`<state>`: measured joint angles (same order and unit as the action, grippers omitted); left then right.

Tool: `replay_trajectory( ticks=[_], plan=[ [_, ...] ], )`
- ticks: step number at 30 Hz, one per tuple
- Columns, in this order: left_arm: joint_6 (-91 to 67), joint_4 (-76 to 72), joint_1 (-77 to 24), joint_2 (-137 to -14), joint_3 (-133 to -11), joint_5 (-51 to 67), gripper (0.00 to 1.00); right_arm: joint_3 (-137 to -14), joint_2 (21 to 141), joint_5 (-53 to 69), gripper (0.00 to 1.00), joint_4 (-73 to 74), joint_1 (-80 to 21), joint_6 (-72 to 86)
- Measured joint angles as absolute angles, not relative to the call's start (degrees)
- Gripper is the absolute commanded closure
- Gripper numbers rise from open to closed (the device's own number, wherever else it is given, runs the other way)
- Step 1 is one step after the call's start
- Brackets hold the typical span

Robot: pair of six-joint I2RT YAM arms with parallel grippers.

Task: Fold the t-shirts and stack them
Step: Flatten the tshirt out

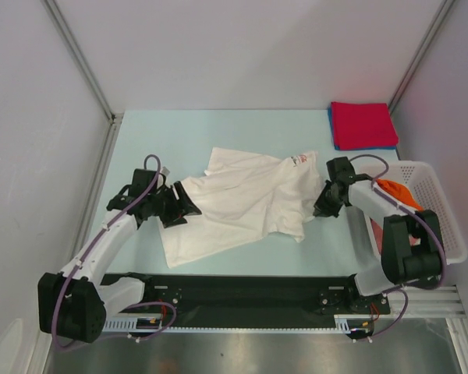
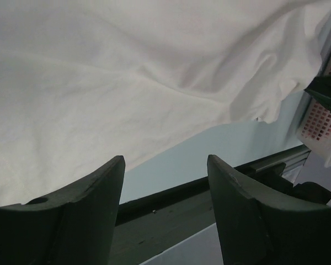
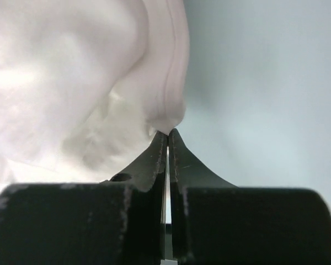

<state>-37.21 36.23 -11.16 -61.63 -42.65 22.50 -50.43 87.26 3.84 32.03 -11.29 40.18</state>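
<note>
A white t-shirt (image 1: 242, 202) lies crumpled mid-table, its small red logo (image 1: 300, 160) near the right edge. My left gripper (image 1: 189, 209) is open at the shirt's left side. In the left wrist view its fingers (image 2: 165, 163) stand apart over bare table with nothing between them, and the white cloth (image 2: 127, 83) is just beyond. My right gripper (image 1: 321, 209) is at the shirt's right edge. Seen from the right wrist, it (image 3: 168, 132) is shut, with the hem of the white cloth (image 3: 71, 83) pinched at its tips. A folded red t-shirt (image 1: 363, 125) rests on a blue one (image 1: 332, 132) at the back right.
A white lattice basket (image 1: 433, 210) stands at the right edge and holds an orange t-shirt (image 1: 396, 191). The basket (image 2: 320, 118) also shows at the right of the left wrist view. A black rail (image 1: 242, 292) runs along the near table edge. White walls close in on the sides and back.
</note>
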Motion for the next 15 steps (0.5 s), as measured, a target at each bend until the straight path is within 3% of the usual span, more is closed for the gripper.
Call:
replay_trajectory(
  ticks=[6,15],
  plan=[
    [-36.5,36.1,-11.1,-66.8,-44.6,21.1,0.33,-51.6,80.8,-2.0,0.98,43.2,-8.0,33.8],
    [-35.5,37.0,-11.1,-70.4,-45.6,17.5,0.32,-67.3,80.8,-11.2,0.99,55.3,-11.8,26.2]
  ],
)
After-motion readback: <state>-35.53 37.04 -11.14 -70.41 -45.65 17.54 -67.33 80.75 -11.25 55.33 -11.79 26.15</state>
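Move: The right hand already pinches the t-shirt's right edge, so that edge sits at its fingers. The laundry basket's middle is about 26 cm to its right, level fore and aft and roughly 2 cm higher. The red lettering lies some 16 cm ahead and 5 cm left, 3 cm lower; the loose flap is 6 cm back and 6 cm left, equally low. From the left hand, the pinched edge is about 35 cm right, straight across, 8 cm lower. Still pinching the shirt's edge, right hand pulls about 5 cm right, then rises some 9; open left sinks slightly. ##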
